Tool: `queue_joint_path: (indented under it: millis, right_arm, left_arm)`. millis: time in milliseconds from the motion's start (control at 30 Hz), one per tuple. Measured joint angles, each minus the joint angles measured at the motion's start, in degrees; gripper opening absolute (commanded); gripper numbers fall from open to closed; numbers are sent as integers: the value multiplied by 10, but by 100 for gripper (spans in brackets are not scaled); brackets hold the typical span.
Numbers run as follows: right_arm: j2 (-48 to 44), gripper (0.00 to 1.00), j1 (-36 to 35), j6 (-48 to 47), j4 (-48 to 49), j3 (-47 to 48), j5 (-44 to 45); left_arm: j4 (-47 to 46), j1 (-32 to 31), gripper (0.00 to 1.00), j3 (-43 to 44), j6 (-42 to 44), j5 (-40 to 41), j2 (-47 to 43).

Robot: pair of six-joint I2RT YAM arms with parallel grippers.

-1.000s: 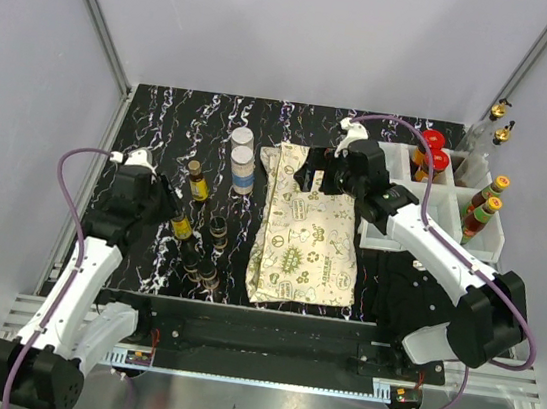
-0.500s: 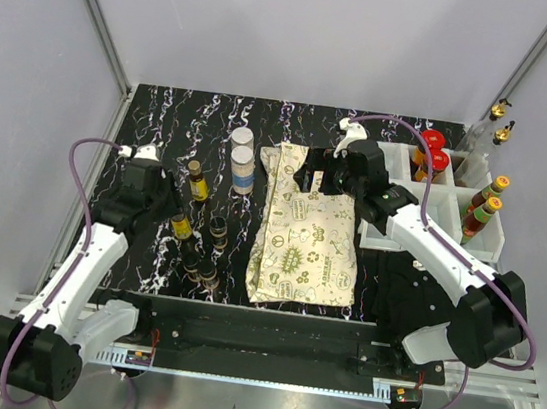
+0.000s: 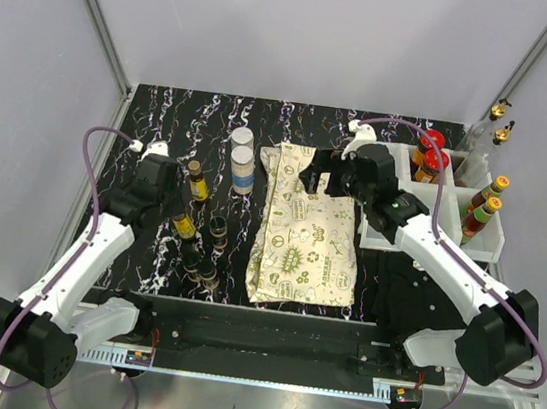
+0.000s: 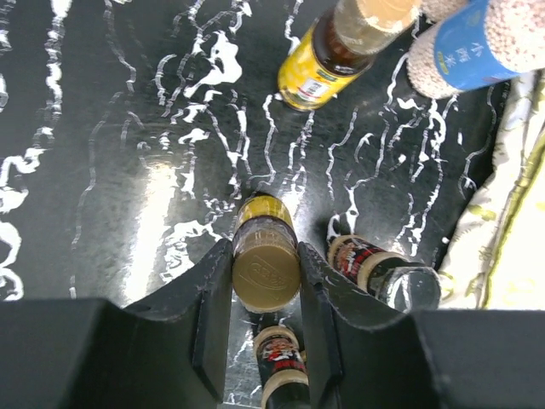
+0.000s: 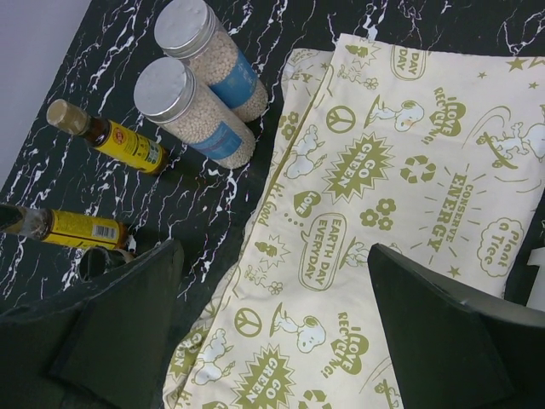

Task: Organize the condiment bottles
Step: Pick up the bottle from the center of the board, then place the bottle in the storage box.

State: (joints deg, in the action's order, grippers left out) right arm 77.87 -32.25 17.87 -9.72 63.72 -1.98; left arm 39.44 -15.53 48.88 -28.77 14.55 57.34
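My left gripper [image 3: 178, 216] [image 4: 266, 281] is shut on a gold-capped dark bottle with a yellow label [image 4: 266, 271] [image 3: 182, 225], which stands upright on the black marble table. Small dark jars [image 4: 368, 261] [image 3: 217, 232] stand just right of it and below it [image 4: 281, 362]. Another yellow-labelled bottle [image 3: 197, 181] [image 4: 328, 60] stands farther back. Two clear jars of white grains [image 3: 241, 165] [image 5: 192, 106] stand beside the cloth. My right gripper [image 3: 329, 178] [image 5: 272, 332] hangs open above the cream patterned cloth [image 3: 306, 229] [image 5: 383, 187], holding nothing.
White compartment bins [image 3: 386, 238] stand at the right, holding red-capped bottles [image 3: 430, 147] and yellow-capped bottles [image 3: 485, 210]. Gold-spouted clear bottles [image 3: 499, 125] stand at the back right. More small dark jars [image 3: 200, 271] cluster near the table's front edge.
My left gripper has slid in towards the gold-capped bottle and closed on it. The right arm has shifted slightly to the right, still open over the cloth.
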Motion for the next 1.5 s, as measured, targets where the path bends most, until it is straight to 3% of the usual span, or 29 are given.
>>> queue_joint_path:
  millis: [300, 533, 733, 1033, 1500]
  right_arm:
    - [-34, 100, 0, -1, 0, -23, 33]
    - [-65, 100, 0, -2, -17, -26, 99]
    - [-84, 100, 2, -13, -61, 17, 180]
    - [-159, 100, 40, -14, -79, 58, 294]
    - [-321, 100, 49, -16, -104, 72, 420]
  left_arm:
    - [33, -12, 0, 48, 8, 63, -8]
    - [55, -35, 0, 162, 39, 75, -8]
    - [78, -92, 0, 268, 65, 73, 19]
    - [53, -202, 0, 431, 111, 51, 204]
    - [-66, -243, 0, 680, 164, -74, 538]
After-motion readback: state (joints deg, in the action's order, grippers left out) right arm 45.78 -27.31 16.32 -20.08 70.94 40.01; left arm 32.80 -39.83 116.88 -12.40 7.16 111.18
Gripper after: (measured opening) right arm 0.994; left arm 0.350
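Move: The left fingers already grip the yellow-label bottle by its cap, with the white tray's empty far-left compartment about 53 cm to the right, 33 ahead and 12 below. The patterned cloth between is centred some 31 cm right, 9 ahead and 15 below. A second yellow bottle stands roughly 14 cm straight ahead; the nearer white-lidded jar is 19 ahead and 12 right, both 7 below. From the right hand, that compartment is about 24 cm ahead, 23 right and 20 below. Keeping its grip on the bottle's cap, the left hand lifts it nearly straight up some 18 cm, then swings right about 30 cm and forward towards the tray, sinking slightly and turning clockwise some 40 degrees. The open, empty right hand clears off to the right and up, about 20 cm each, then also back, turning clockwise and tilting its fingers up. ##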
